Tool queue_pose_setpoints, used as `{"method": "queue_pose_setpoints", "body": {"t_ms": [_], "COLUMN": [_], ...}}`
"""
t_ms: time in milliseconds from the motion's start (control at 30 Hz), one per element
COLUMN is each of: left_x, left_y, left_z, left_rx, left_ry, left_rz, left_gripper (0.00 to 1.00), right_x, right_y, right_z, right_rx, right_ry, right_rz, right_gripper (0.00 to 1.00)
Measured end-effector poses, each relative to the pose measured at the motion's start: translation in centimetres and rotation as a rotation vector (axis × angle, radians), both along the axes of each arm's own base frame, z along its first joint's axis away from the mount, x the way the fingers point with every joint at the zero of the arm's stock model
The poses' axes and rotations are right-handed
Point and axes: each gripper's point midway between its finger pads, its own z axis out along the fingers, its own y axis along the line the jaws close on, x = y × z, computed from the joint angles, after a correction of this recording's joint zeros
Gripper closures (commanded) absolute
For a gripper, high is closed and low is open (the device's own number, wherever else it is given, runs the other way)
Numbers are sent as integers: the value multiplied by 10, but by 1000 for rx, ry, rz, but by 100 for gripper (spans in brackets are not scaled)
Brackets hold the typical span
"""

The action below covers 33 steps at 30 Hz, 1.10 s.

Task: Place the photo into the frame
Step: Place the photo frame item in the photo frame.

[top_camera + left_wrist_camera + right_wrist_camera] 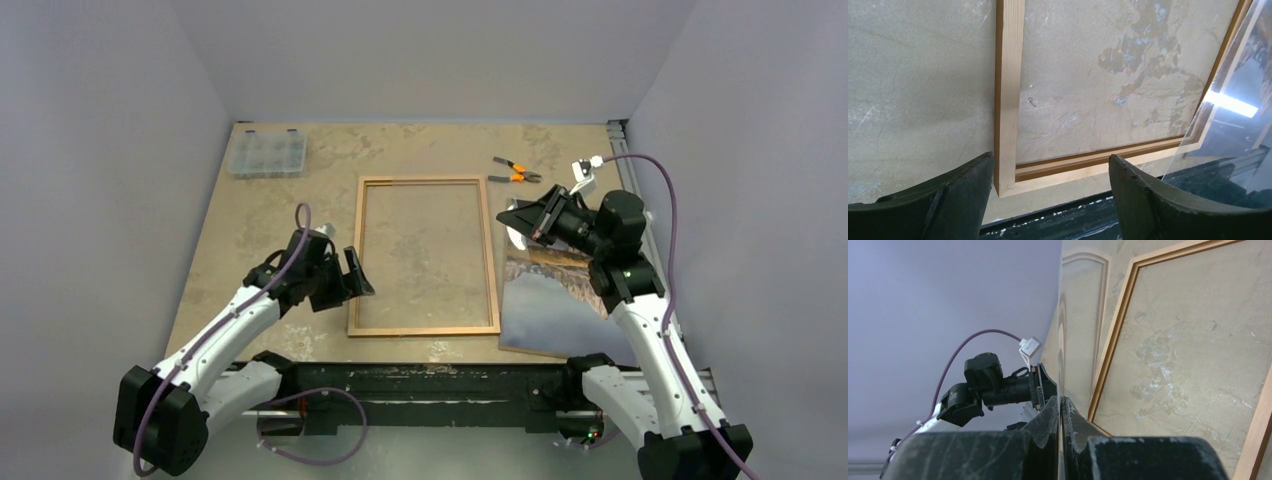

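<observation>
The frame (425, 181) of light wood lies flat mid-table with bare tabletop inside it. The photo (550, 300) lies flat on the table just right of the frame, picture side up. My right gripper (517, 222) is shut on the edge of a clear sheet; in the right wrist view the fingers (1060, 401) pinch the thin glossy sheet (1080, 325) edge-on beside the frame (1118, 330). My left gripper (352, 280) hangs open over the frame's near left corner (1009, 75), touching nothing; its gap (1050, 162) is empty. The clear sheet's glossy corner (1233, 115) shows at right.
A clear plastic parts box (266, 153) sits at the table's far left corner. Orange-handled pliers (515, 172) lie beyond the frame's far right corner. A black rail (420, 380) runs along the near table edge. Grey walls close in on three sides.
</observation>
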Motion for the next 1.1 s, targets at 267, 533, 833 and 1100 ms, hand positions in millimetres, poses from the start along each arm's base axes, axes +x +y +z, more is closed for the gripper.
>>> {"method": "queue_pose_setpoints", "body": {"t_ms": [267,533,833,1100], "left_x": [16,22,22,24], "left_y": [6,20,27,31], "left_z": [7,0,-22,-41], "left_rx": [-54,-25,35,67], "left_ry": [2,15,86,123], "left_rz": [51,93,113,125], "left_gripper": [28,46,62,69], "right_x": [7,20,25,29], "right_y": [5,11,17,20], "right_z": [-9,-24,-23,-39], "right_rx": [45,91,115,136], "right_ry": [-3,50,44,67], "right_rz": [17,20,30,15], "right_gripper": [100,100,100,100]}}
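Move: From the left hand, the middle of the frame's left rail is about 12 cm ahead, 3 cm to the left and 6 cm below; the frame's near-left corner is some 8 cm back and 3 cm left, equally low. The right hand holds the clear sheet: the frame's middle lies roughly 13 cm to its left, 4 cm ahead and 29 cm down. At that depth, the photo's middle is about 15 cm right and 4 cm back, the pliers some 26 cm ahead and 9 cm right. The right hand keeps its pinch on the clear sheet and carries it about 5 cm down, forward and somewhat left, towards the frame, rolling slightly so its left side rises. The left hand goes forward, then left and about 4 cm down onto the line of the frame's left rail, turning slightly counter-clockwise and closing its fingers from wide to about a third open around that line; contact with the rail can't be made out. ##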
